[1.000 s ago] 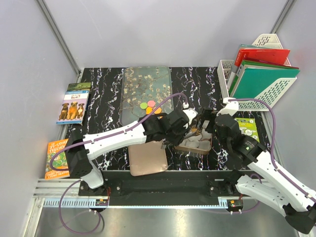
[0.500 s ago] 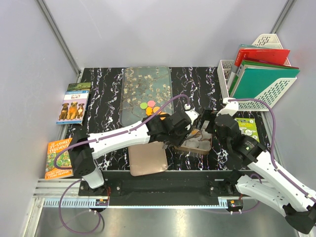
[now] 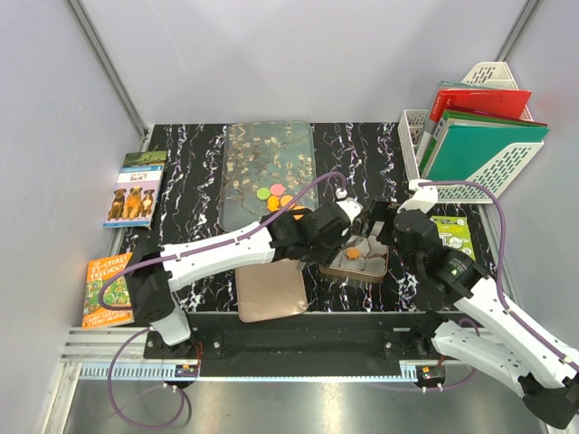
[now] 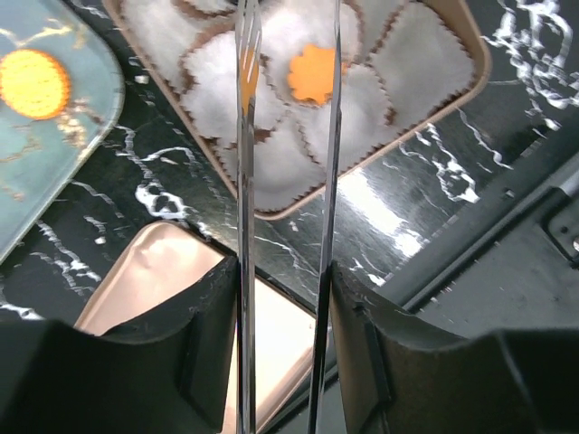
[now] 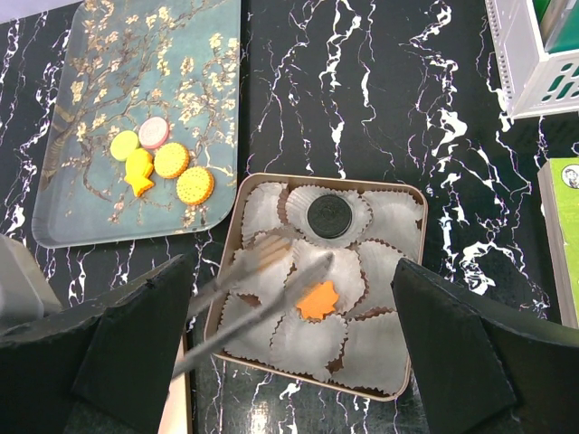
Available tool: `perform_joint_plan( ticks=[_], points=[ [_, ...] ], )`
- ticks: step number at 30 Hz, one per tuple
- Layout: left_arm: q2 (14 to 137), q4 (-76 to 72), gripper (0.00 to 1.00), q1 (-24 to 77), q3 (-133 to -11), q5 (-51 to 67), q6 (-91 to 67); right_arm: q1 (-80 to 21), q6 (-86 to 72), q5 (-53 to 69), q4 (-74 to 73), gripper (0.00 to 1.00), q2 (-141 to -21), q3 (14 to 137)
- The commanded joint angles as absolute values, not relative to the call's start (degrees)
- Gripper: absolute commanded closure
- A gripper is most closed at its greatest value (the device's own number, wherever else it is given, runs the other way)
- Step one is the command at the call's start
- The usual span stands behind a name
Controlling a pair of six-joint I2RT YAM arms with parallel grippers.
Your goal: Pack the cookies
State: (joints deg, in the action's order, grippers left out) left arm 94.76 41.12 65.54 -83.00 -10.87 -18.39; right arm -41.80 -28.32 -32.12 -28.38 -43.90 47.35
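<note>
A rose-gold tin [image 5: 226,298] lined with white wrappers holds a dark round cookie [image 5: 329,216] and an orange leaf-shaped cookie [image 5: 318,300] [image 4: 312,74]. My left gripper [image 4: 285,280] holds metal tongs [image 4: 246,181], whose tips stand apart over the tin, one on each side of the orange cookie, gripping nothing. Several more cookies [image 5: 163,163] [image 3: 276,194] lie on the blossom-patterned tray [image 5: 109,54]. Above the tin's right side hangs my right gripper [image 5: 289,271], open and empty.
The rose-gold tin lid [image 3: 270,291] lies left of the tin at the near edge. A white file rack with folders [image 3: 475,131] stands back right, a green booklet [image 3: 452,235] beside the right arm. Three books [image 3: 134,188] [image 3: 104,289] lie at the left edge.
The tongs' tips have spread apart and the orange cookie now lies loose in a wrapper in the tin. The left gripper has shifted slightly; the right arm has not moved.
</note>
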Motion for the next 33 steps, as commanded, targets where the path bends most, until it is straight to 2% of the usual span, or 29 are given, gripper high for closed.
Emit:
perform_joint_plan(
  ticks=[1,3,8,15,27,33],
  points=[
    [89.0,40.3,0.55,64.5,-83.5,-19.8,-18.1,-41.7,-28.4,-33.8,-27.8,0.0,-42.9,49.0],
    [86.8,40.3,0.54,62.5,-81.7,-21.4,-19.1,-41.7,-28.2,-34.0,-27.8,0.0,-42.5,49.0],
    [79.7,40.2,0.54,49.8,-76.8,-20.8,-21.6,-41.7,-28.1,-33.8,-27.8,0.0,-42.1,49.5],
    [79.6,40.2,0.54,36.3,-73.7,-21.9,-23.9,-41.7,-28.4,-33.8,-27.7,0.0,-42.5,48.5],
    [89.8,37.4,0.55,32.1,-73.5,-17.8,-26.4,-41.7,-28.4,-33.6,-27.0,0.0,-42.6,47.4],
    [86.9,35.3,0.57,33.4,-71.9,-14.8,-27.7,-41.7,-28.5,-33.4,-26.5,0.0,-43.2,47.0]
  ],
)
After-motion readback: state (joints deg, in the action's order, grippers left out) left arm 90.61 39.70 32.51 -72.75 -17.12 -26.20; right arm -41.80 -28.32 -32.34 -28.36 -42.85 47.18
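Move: The left gripper, holding steel tongs over the box, next goes for the green cookie on the tray, about 23 cm ahead, 18 cm to its left and some 15 cm below. The pink cookie lies 4 cm right and 1 cm farther out than the green one. The orange fish cookie is 4 cm nearer and 3 cm right of green. The flower cookie sits 6 cm ahead and 8 cm right of the left hand. From the right hand, green lies 17 cm ahead, 29 cm left. Swing the left gripper, tongs still gripped and parted, away from the flower cookie in the box: about 20 cm left and 15 cm forward. Rise some 5 cm on the way, then sink about 8 cm as the tips come up to the green cookie, turning the hand counter-clockwise by about 43 degrees so the tongs point forward. ##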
